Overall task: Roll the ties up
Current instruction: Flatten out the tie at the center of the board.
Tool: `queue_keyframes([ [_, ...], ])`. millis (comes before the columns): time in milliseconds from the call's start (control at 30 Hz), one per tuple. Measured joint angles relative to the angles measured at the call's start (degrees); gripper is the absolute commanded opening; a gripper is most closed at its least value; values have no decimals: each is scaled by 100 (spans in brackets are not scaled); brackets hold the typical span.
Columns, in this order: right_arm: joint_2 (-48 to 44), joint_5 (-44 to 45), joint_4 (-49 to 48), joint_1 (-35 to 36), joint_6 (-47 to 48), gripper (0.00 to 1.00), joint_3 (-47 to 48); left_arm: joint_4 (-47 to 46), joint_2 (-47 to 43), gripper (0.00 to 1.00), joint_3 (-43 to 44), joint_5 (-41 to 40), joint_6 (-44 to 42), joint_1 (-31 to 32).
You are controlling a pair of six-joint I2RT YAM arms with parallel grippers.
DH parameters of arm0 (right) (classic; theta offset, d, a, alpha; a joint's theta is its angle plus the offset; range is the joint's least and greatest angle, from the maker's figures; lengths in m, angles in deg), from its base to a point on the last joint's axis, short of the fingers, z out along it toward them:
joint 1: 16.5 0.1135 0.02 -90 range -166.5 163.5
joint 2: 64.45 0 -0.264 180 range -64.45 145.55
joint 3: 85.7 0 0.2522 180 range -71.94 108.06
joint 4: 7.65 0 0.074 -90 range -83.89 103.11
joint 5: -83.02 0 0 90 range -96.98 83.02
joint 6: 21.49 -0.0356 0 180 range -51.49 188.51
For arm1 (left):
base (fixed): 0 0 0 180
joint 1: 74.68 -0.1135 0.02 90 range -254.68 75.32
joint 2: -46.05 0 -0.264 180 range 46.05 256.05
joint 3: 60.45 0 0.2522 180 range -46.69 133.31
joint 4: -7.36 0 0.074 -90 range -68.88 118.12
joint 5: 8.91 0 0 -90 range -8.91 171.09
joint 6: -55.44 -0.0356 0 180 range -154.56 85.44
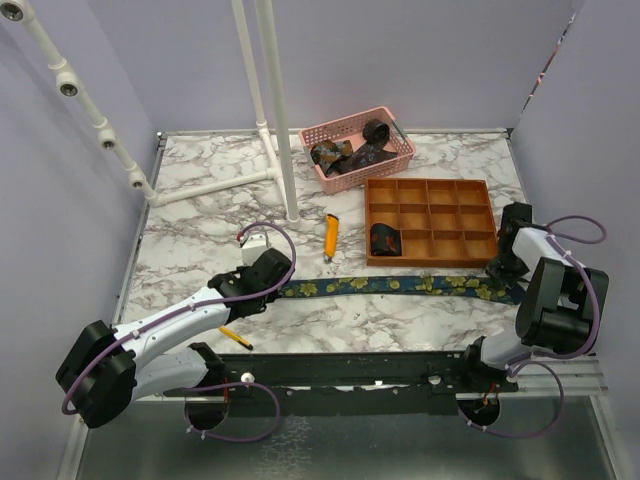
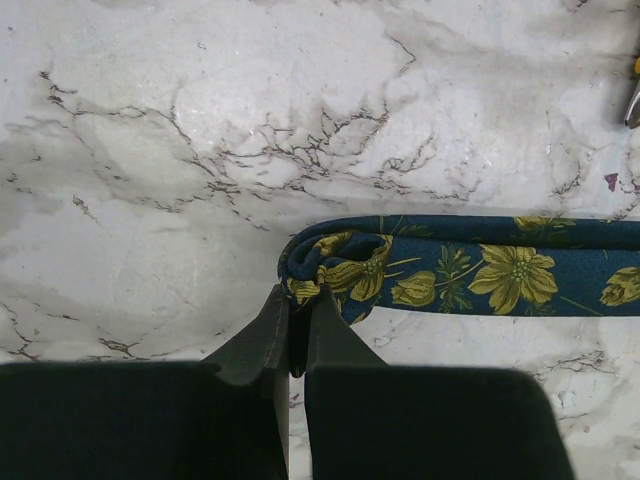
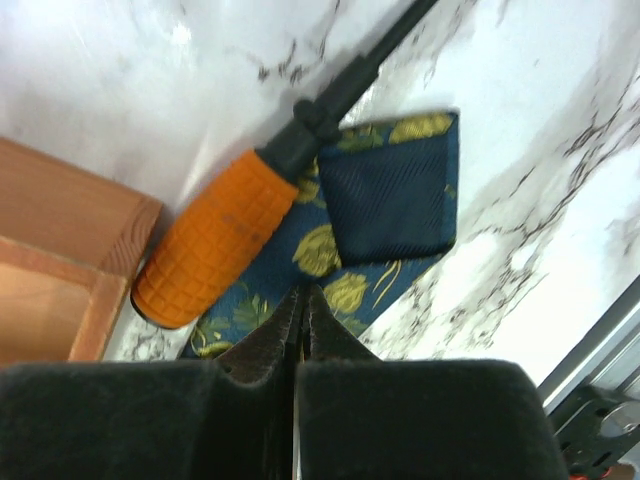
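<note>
One tie (image 1: 400, 285), navy with yellow-green flowers, lies stretched left to right across the marble table (image 1: 200, 220). My left gripper (image 1: 272, 288) is shut on its left end. In the left wrist view that gripper (image 2: 297, 297) pinches the curled-over tip of the tie (image 2: 480, 265). My right gripper (image 1: 503, 272) is at the wide right end. Seen from the right wrist, this gripper (image 3: 303, 292) is shut with its tips down on the tie (image 3: 325, 250), whose plain navy back (image 3: 390, 195) is folded over. A rolled tie (image 1: 385, 238) sits in the wooden tray.
An orange-handled screwdriver (image 3: 220, 240) lies across the tie's wide end, beside the corner of the wooden compartment tray (image 1: 430, 205). A pink basket (image 1: 395, 135) behind holds more ties. An orange-yellow utility knife (image 1: 330, 235) and a white pipe frame (image 1: 275, 100) stand mid-table.
</note>
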Motion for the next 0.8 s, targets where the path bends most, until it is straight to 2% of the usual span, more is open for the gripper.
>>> queue_keyframes([
  [333,278,258,-96,-549,553,1,293,4,76,0,-15,13,11,37],
  [367,278,254,-98,-605,588,10,293,2,83,0,-22,13,13,39],
  [467,144,107,-133,-691,616,46,271,0,98,0,-42,13,39,39],
  [533,-160,-7,-212,-688,590,62,164,0,109,0,-66,13,59,39],
  [667,-938,-94,-273,-680,463,68,-262,-13,107,0,-131,15,111,37],
  [800,-1036,-79,-116,-704,173,69,-326,-42,105,0,-184,26,127,39],
])
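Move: My closed right fingertips are down on the tie near its right end; its folded tip lies some 5 cm farther right and about 2 cm ahead. The screwdriver handle is about 4 cm ahead and 1 cm left of this hand, and the tray's middle about 15 cm ahead and 17 cm left. My left hand still pinches the tie's left end, with the folded tip roughly 56 cm to its right and level with it, a little lower. I run my shut right fingertips about 4 cm to the right along the tie towards its folded tip, smoothing it outward, then open them wide as I lift off some 2 cm and ease back and slightly left. My left hand keeps its pinch on the other end and sinks about 1.5 cm, drawing back a little. ##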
